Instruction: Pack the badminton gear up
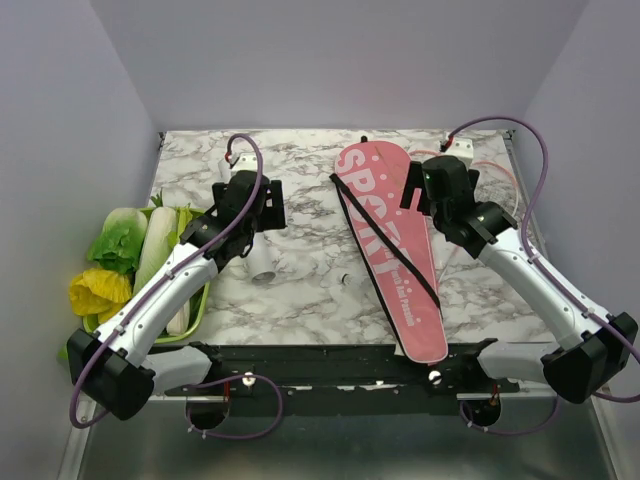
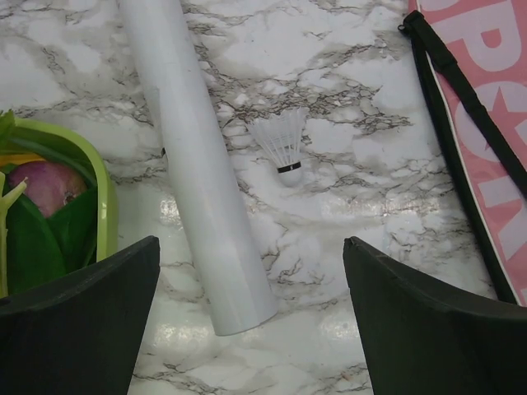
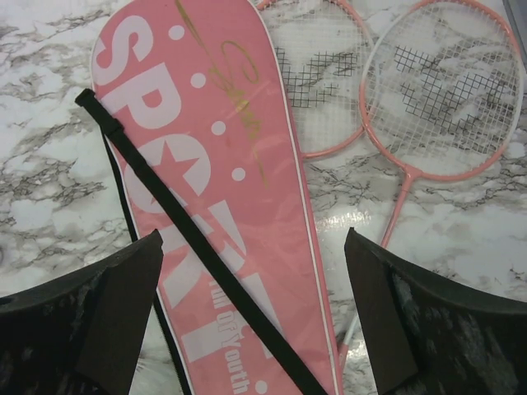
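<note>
The pink cover lettered "SPORT" lies flat mid-table, its black strap running diagonally across it. Two pink-framed rackets lie on the table right of the cover, their heads overlapping. A white tube lies on the marble, and a white shuttlecock lies just right of it. My left gripper is open and empty above the tube's near end. My right gripper is open and empty above the cover. In the top view the left gripper and right gripper hover over the table.
A green tray of leafy vegetables sits at the left edge; its rim shows in the left wrist view. Grey walls enclose the table on three sides. A black rail runs along the near edge.
</note>
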### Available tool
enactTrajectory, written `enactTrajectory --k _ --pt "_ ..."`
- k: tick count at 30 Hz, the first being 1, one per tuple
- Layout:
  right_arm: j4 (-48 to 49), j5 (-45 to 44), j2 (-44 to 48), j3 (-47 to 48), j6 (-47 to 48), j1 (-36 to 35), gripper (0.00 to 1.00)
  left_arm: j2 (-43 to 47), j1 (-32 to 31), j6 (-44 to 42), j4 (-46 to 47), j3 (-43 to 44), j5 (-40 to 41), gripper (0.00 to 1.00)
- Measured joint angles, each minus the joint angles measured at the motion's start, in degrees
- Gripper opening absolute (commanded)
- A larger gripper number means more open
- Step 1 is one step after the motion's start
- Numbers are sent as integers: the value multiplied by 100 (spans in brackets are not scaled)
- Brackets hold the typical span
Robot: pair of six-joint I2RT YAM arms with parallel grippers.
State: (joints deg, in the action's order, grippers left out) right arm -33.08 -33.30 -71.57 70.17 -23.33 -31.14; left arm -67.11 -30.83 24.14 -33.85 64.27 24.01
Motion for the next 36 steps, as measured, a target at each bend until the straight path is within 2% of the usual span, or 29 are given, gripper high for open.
enactTrajectory --k 4,8,13,18,25,33,36 --pt "35 59 0 -2 129 0 100 -160 149 81 15 74 -9 99" --pt "66 337 68 -149 234 0 100 -837 686 208 103 485 -181 99" --pt "170 940 474 -772 280 0 100 -2229 1403 317 109 1449 -398 99" --pt "289 1373 776 -1104 286 0 100 -3510 1620 310 -17 2671 -402 99" --pt "391 1764 861 -1309 291 0 100 -4854 1904 326 -330 4223 -402 99" --pt "398 2076 870 -1493 297 0 100 -5694 2267 361 -643 5090 -446 99" --pt "428 2197 855 -1506 280 0 100 -5810 2369 356 -634 5141 -553 99"
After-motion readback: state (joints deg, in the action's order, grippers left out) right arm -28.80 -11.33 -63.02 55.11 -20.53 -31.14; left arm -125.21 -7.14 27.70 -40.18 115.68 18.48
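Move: The white tube's middle lies about 15 cm ahead of the left hand, 6 cm to its left and 20 cm below, its far end slanting away to the left; a shuttlecock lies level with that middle but about 4 cm to the hand's right, and the vegetable basket is some 31 cm to the left. For the right hand, the shuttlecock beside the bag lies about 7 cm back, 11 cm left and 24 cm down. The pink bag's middle is 3 cm ahead, straight below, with the rackets roughly 13 cm ahead and 20 cm right. With its fingers staying wide open, the left hand sweeps some 24 cm forward over the tube towards its far end, sinking and easing left by about 9 cm each, the leftward drift strongest late, while it turns some 20 degrees counter-clockwise into line with the tube and tips farther down. Meanwhile the open right hand sinks about 6 cm, draws back 5 cm and edges left over the bag towards the shuttlecock beside it, also turning counter-clockwise, and neither hand touches anything yet. ##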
